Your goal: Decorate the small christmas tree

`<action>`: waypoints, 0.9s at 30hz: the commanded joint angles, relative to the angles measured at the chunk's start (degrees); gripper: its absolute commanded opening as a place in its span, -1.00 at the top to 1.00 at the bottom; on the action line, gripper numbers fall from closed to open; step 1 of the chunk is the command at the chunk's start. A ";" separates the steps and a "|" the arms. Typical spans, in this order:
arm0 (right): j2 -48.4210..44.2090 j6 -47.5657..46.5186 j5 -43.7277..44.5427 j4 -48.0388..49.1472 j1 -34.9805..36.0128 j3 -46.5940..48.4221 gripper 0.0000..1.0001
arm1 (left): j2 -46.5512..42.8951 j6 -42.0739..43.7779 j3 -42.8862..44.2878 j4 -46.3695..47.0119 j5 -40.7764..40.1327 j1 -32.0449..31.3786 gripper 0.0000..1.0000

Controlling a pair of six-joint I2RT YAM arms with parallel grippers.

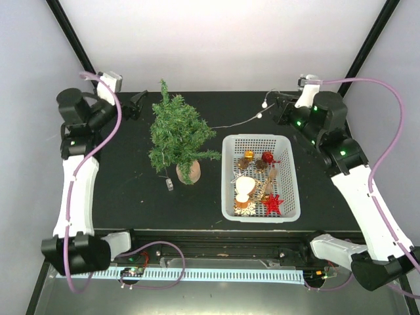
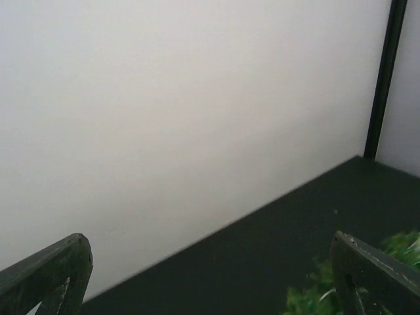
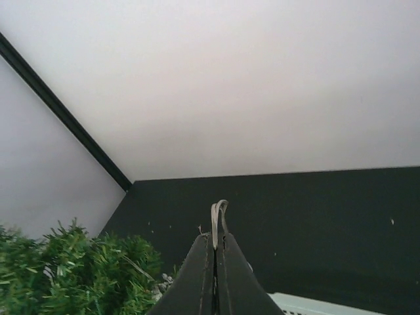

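The small christmas tree (image 1: 176,134) stands upright on its brown base in the middle of the black table; its green tips show in the left wrist view (image 2: 315,295) and the right wrist view (image 3: 72,269). A thin pale light wire (image 1: 236,121) with small white bulbs runs from the tree to my right gripper (image 1: 274,110), which hovers at the back right. Its jaws are shut on a loop of that wire (image 3: 218,216), and the gripper (image 3: 215,237) points towards the tree. My left gripper (image 1: 137,105) is open at the back left, beside the tree, with nothing between its fingers (image 2: 65,266).
A white basket (image 1: 227,177) sits right of the tree, holding a red star (image 1: 273,203), a white-and-wood ornament (image 1: 244,189) and small gold and red pieces. A small pale tag (image 1: 169,184) lies by the tree's base. White walls and black frame posts ring the table.
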 commanded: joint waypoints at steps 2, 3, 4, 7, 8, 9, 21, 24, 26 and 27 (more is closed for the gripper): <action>-2.57 -2.62 2.61 -1.88 1.14 5.05 0.98 | -7.48 -3.85 1.67 0.85 1.52 0.45 -0.98; -2.67 -2.68 2.51 -2.05 1.30 5.47 0.98 | -8.44 -4.11 2.00 0.36 2.66 0.38 -0.98; -2.76 -2.74 2.40 -2.26 1.45 5.98 0.98 | -9.27 -4.39 2.34 -0.45 3.83 0.34 -0.98; -2.95 -3.04 2.39 -2.56 2.52 7.05 0.98 | -10.99 -5.11 3.89 -3.24 7.47 0.35 -0.98; -2.92 -2.96 2.15 -2.91 2.73 7.61 0.98 | -11.30 -5.13 4.59 -3.94 9.43 0.32 -0.98; -2.73 -2.96 1.72 -3.36 3.08 8.14 0.98 | -11.60 -4.82 4.99 -4.97 11.73 0.38 -0.98; -2.14 -3.35 9.53 -12.01 22.35 11.32 0.98 | -15.22 6.58 11.66 -22.07 30.98 -4.21 -0.97; -1.65 -3.24 13.14 -14.22 27.35 12.70 0.98 | -15.53 7.43 13.52 -25.44 33.95 -6.16 -0.98; -0.93 -3.55 15.74 -15.80 30.87 14.22 0.98 | -15.65 7.28 13.93 -26.88 34.85 -8.42 -0.98; -0.39 -3.64 16.65 -16.51 32.39 15.04 0.98 | -15.72 7.35 13.82 -27.30 34.55 -9.84 -0.98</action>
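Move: The tree, where the right hand is taking the light string, stands about 28 cm to its left and 4 cm farther out, its middle some 20 cm lower; the basket lies almost directly below, about 38 cm down and 1 cm back. From the left hand, the held string end is some 38 cm to the right and 4 cm back, at like height; the tree is 12 cm right and 1 cm back, its middle 20 cm lower. Still pinching the light string, the right hand first lifts about 6 cm, then swings back and left, some 10 cm each way, nearer the tree's near right side, turning nearly 20 degrees counter-clockwise. The empty left hand stays wide open as it draws back about 20 cm and rises, veering right, and turns some 35 degrees clockwise to face the right gripper and its string end. ##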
